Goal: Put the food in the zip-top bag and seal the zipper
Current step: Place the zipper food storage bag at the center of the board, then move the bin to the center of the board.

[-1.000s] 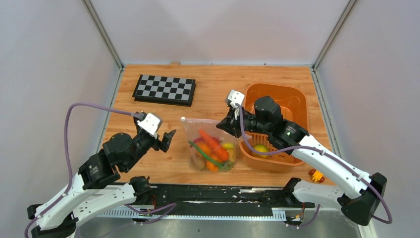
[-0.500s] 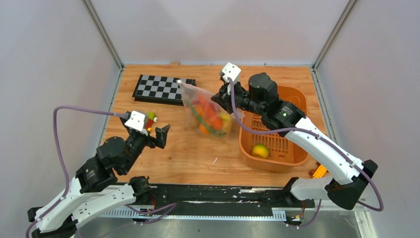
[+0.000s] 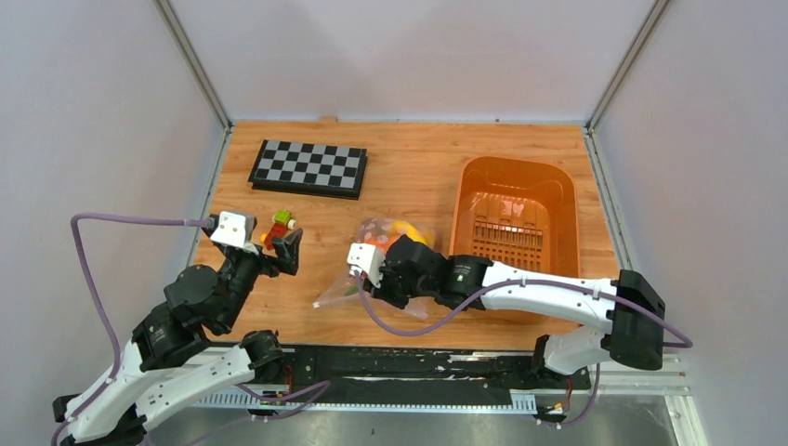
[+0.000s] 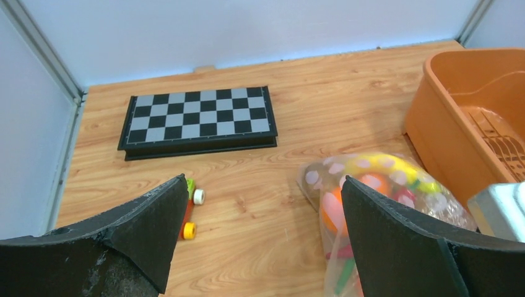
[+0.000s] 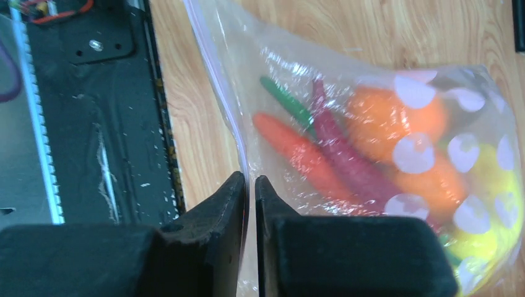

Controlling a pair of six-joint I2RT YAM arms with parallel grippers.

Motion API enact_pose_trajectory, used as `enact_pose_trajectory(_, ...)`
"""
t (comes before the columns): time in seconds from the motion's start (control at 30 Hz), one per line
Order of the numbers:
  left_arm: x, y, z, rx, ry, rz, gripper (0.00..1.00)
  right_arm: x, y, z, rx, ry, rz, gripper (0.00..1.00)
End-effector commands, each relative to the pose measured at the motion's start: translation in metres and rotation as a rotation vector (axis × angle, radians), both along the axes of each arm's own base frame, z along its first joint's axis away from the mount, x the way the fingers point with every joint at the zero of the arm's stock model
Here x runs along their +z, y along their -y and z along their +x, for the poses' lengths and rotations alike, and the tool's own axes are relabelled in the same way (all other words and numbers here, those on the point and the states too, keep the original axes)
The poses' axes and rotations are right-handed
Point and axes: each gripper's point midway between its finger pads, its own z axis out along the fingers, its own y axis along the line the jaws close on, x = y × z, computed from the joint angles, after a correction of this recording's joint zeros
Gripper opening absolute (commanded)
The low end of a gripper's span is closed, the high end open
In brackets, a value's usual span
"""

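Observation:
The zip-top bag [image 3: 395, 237] lies on the table left of the basket, clear with pale dots. The food shows through it: an orange ball [image 5: 396, 117], a carrot [image 5: 297, 151], a red chilli [image 5: 347, 154], a green piece [image 5: 288, 102] and a yellow piece [image 5: 489, 179]. The thin pink zipper [image 5: 216, 80] runs along the bag's near edge. My right gripper [image 5: 249, 179] stands over that edge, its jaws a sliver apart with the edge in the gap. My left gripper [image 4: 263, 185] is wide open and holds nothing, left of the bag [image 4: 371, 185].
An orange basket [image 3: 558, 186] stands at the right, close to the bag. A folded chessboard [image 3: 308, 167] lies at the back left. A small red-yellow-green block toy [image 4: 189, 213] sits by my left finger. The black rail [image 5: 93, 124] runs along the near table edge.
The right arm swung the bag up toward the back, then brought it down to the table's front, and its jaws have parted slightly. The left arm drew back leftward and opened fully.

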Motion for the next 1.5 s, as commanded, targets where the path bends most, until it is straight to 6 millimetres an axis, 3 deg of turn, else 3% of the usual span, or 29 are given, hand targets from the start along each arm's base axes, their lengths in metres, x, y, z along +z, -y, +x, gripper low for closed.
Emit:
enact_pose_trajectory(0.0,0.012,-0.010,0.001,0.052,0.017,-0.045,1.00,0.044,-0.025,-0.019,0.046,-0.039,0.190,0.19)
enact_pose_trajectory(0.1,0.009,-0.011,0.001,0.055,0.009,-0.033,1.00,0.053,-0.028,-0.039,0.108,-0.089,0.218,0.36)
enact_pose_trajectory(0.17,0.008,-0.010,0.002,0.053,0.004,-0.025,1.00,0.056,-0.027,-0.042,0.097,-0.103,0.221,0.45)
enact_pose_trajectory(0.3,0.005,-0.002,0.003,0.031,-0.010,-0.012,1.00,0.067,-0.011,-0.033,-0.040,-0.113,0.249,0.48)
enact_pose_trajectory(0.4,0.001,0.008,0.004,-0.002,-0.027,0.006,1.00,0.057,0.011,-0.025,-0.239,-0.192,0.269,0.48)
enact_pose_trajectory(0.5,-0.006,0.022,0.004,-0.054,-0.054,0.031,1.00,0.040,0.033,-0.052,-0.265,-0.323,0.234,0.47)
enact_pose_trajectory(0.6,-0.015,0.038,0.006,-0.098,-0.087,0.049,1.00,0.018,0.049,-0.105,-0.124,-0.484,0.165,0.52)
enact_pose_trajectory(0.67,-0.020,0.049,0.007,-0.130,-0.109,0.054,1.00,0.003,0.068,-0.115,-0.210,-0.502,0.100,0.54)
enact_pose_trajectory(0.77,-0.027,0.066,0.008,-0.182,-0.141,0.045,1.00,-0.022,0.119,-0.102,-0.490,-0.448,-0.016,0.57)
enact_pose_trajectory(0.87,-0.032,0.072,0.008,-0.194,-0.155,0.040,1.00,-0.031,0.154,-0.095,-0.643,-0.440,-0.050,0.57)
enact_pose_trajectory(1.0,-0.032,0.073,0.009,-0.192,-0.151,0.034,1.00,-0.032,0.184,-0.091,-0.741,-0.433,-0.049,0.61)
enact_pose_trajectory(1.1,-0.034,0.074,0.008,-0.197,-0.154,0.029,1.00,-0.026,0.212,-0.073,-0.877,-0.365,-0.026,0.69)
enact_pose_trajectory(1.23,-0.042,0.081,0.010,-0.209,-0.171,0.033,1.00,-0.011,0.225,-0.051,-1.020,-0.352,0.090,0.74)
enact_pose_trajectory(1.37,-0.049,0.088,0.012,-0.215,-0.200,0.044,1.00,0.035,0.225,-0.027,-1.122,-0.312,0.286,0.75)
enact_pose_trajectory(1.47,-0.049,0.093,0.015,-0.216,-0.202,0.031,1.00,0.034,0.234,-0.004,-1.221,-0.188,0.340,0.85)
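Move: Lying ahead of the right hand, the zipper bag has its middle about 10 cm farther out, 3 cm to the right and 9 cm below, its zipper edge still raised between the barely parted finger pads. The orange bin's middle is roughly 30 cm to the right and 19 cm ahead of this hand; the toy car sits some 22 cm left and 20 cm ahead. From the left hand, the bag's middle lies about 19 cm right, 5 cm ahead and 27 cm below. Letting go of the zipper edge, the right hand opens wide as it draws back and up a few centimetres. It then sinks while pulling farther back and swings right, away from the bag, about 22 cm in all, turning clockwise some 60 degrees and easing forward again beside the bin. The left hand, empty and open, goes about 8 cm right and 5 cm down towards the bag, tipping down slightly. ##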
